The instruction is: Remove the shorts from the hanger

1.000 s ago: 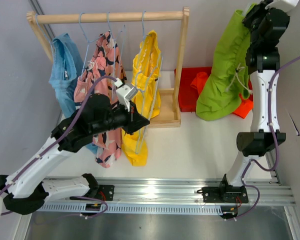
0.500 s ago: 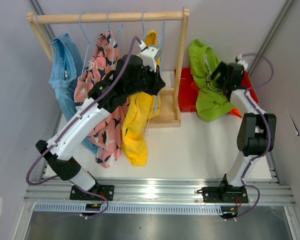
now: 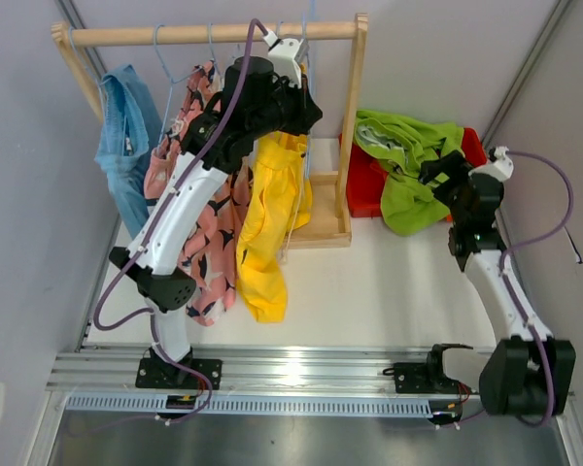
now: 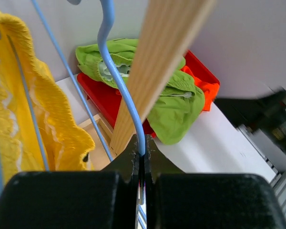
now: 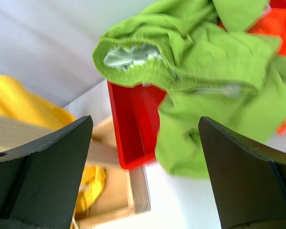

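Observation:
My left gripper [image 3: 306, 112] [image 4: 143, 152] is shut on the thin blue hanger [image 4: 119, 81], high up by the right end of the wooden rail [image 3: 155, 36]. The yellow shorts [image 3: 272, 214] [image 4: 24, 109] hang from another hanger. Pink whale-print shorts [image 3: 209, 243] and light blue shorts [image 3: 121, 146] hang further left. The lime green shorts [image 3: 408, 160] [image 5: 205, 71] lie crumpled over the red tray [image 3: 364, 194] [image 5: 133, 124], partly covering the orange shorts [image 4: 205, 90] [image 5: 276, 24]. My right gripper [image 3: 439, 177] [image 5: 145, 157] hovers beside the green pile, open and holding nothing.
The rack's right post [image 3: 350, 116] [image 4: 157, 67] stands between the yellow shorts and the red tray. Its wooden base [image 3: 325, 209] rests on the white table. Grey walls close in on the left and right.
My right gripper has let go of the lime green shorts, which now lie on the red tray, and that arm has come down. My left arm has lifted the empty hanger up and rightward.

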{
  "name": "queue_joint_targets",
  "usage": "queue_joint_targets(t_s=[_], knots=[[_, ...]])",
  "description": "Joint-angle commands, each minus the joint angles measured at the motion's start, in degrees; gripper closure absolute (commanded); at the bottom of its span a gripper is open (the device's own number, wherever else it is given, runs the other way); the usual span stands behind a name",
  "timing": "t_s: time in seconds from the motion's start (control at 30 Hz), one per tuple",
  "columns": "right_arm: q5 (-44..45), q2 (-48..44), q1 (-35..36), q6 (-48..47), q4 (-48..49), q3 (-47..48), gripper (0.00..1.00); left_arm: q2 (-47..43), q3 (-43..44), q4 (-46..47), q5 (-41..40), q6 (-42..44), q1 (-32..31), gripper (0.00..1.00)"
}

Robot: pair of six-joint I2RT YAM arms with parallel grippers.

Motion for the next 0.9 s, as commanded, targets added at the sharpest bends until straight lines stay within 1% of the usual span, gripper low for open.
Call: queue_joint_targets(t_s=[0.0,0.1,0.17,0.2,0.3,0.4,0.5,0.53,0.57,0.63,0.67,0.73,0.77,0.87], knots=[[0.54,-7.91,0.14,0.89,-0.58,-6.58,0.01,2.16,3.76,4.90,3.56,-2.00,2.76,1.00],[-1.21,-15.82,0.14,2.11,-2.77,-10.98,0.01,4.27,5.07,7.01,4.27,-3.22,4.34,1.00],[-2.18,-21.08,1.01,3.52,-4.27,-13.70,0.01,6.28,7.00,7.81,6.55,-5.32,6.00,1.00],[-2.19,-22.77,2.33,3.70,-4.71,-14.59,0.01,6.90,7.36,8.42,7.43,-6.03,6.45,1.00],[-0.79,-27.52,3.39,3.70,-6.64,-16.43,0.00,7.79,7.45,9.04,9.72,-7.88,7.07,1.00],[-0.60,-28.94,3.74,3.52,-8.40,-16.27,0.01,6.56,5.09,8.26,11.13,-8.33,6.45,1.00],[-1.39,-29.12,3.92,3.70,-10.42,-15.74,0.00,3.59,0.36,6.67,10.16,-7.19,4.79,0.91],[-1.48,-29.20,4.09,3.87,-10.77,-15.74,0.01,2.61,-0.71,6.23,10.16,-6.40,4.35,0.86],[-1.48,-29.29,4.36,3.96,-10.78,-15.65,0.01,1.56,-1.51,5.36,9.99,-5.87,3.82,0.76],[-1.13,-29.90,5.14,4.22,-11.30,-15.65,0.00,-1.52,-4.13,4.21,8.59,-4.12,2.06,0.65],[-0.96,-30.17,5.41,4.31,-11.48,-15.56,0.01,-2.57,-4.76,3.08,7.36,-3.76,1.62,0.57],[-0.34,-31.22,5.94,4.23,-12.70,-15.30,0.01,-5.38,-5.99,1.93,6.65,-2.97,0.65,0.51],[0.18,-31.57,6.55,4.31,-13.14,-15.30,0.00,-6.27,-6.95,0.53,5.77,-2.79,0.39,0.44],[1.23,-33.42,7.78,4.23,-14.81,-15.12,0.01,-10.75,-8.10,-2.28,4.63,-2.00,-0.23,0.32]])
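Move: The left hand still pinches the emptied blue hanger, with the rail spot for its hook about 6 cm ahead, straight in line and roughly 9 cm above. The yellow shorts hang some 7 cm left, level and 16 cm below; the right upright is about 8 cm right, 6 cm ahead, its middle 15 cm below. From the right hand, the yellow shorts are roughly 33 cm left and level, 5 cm lower; the green shorts lie 14 cm ahead, 5 cm left, 18 cm below. Still pinching the blue hanger, the left hand carries it about 5 cm forward to the rail, sinking a little to hang the hook, then opens its fingers, lets go and draws back some 7 cm, slightly down. The right hand, open and empty, backs about 12 cm away from the bin and drifts a few centimetres left. ##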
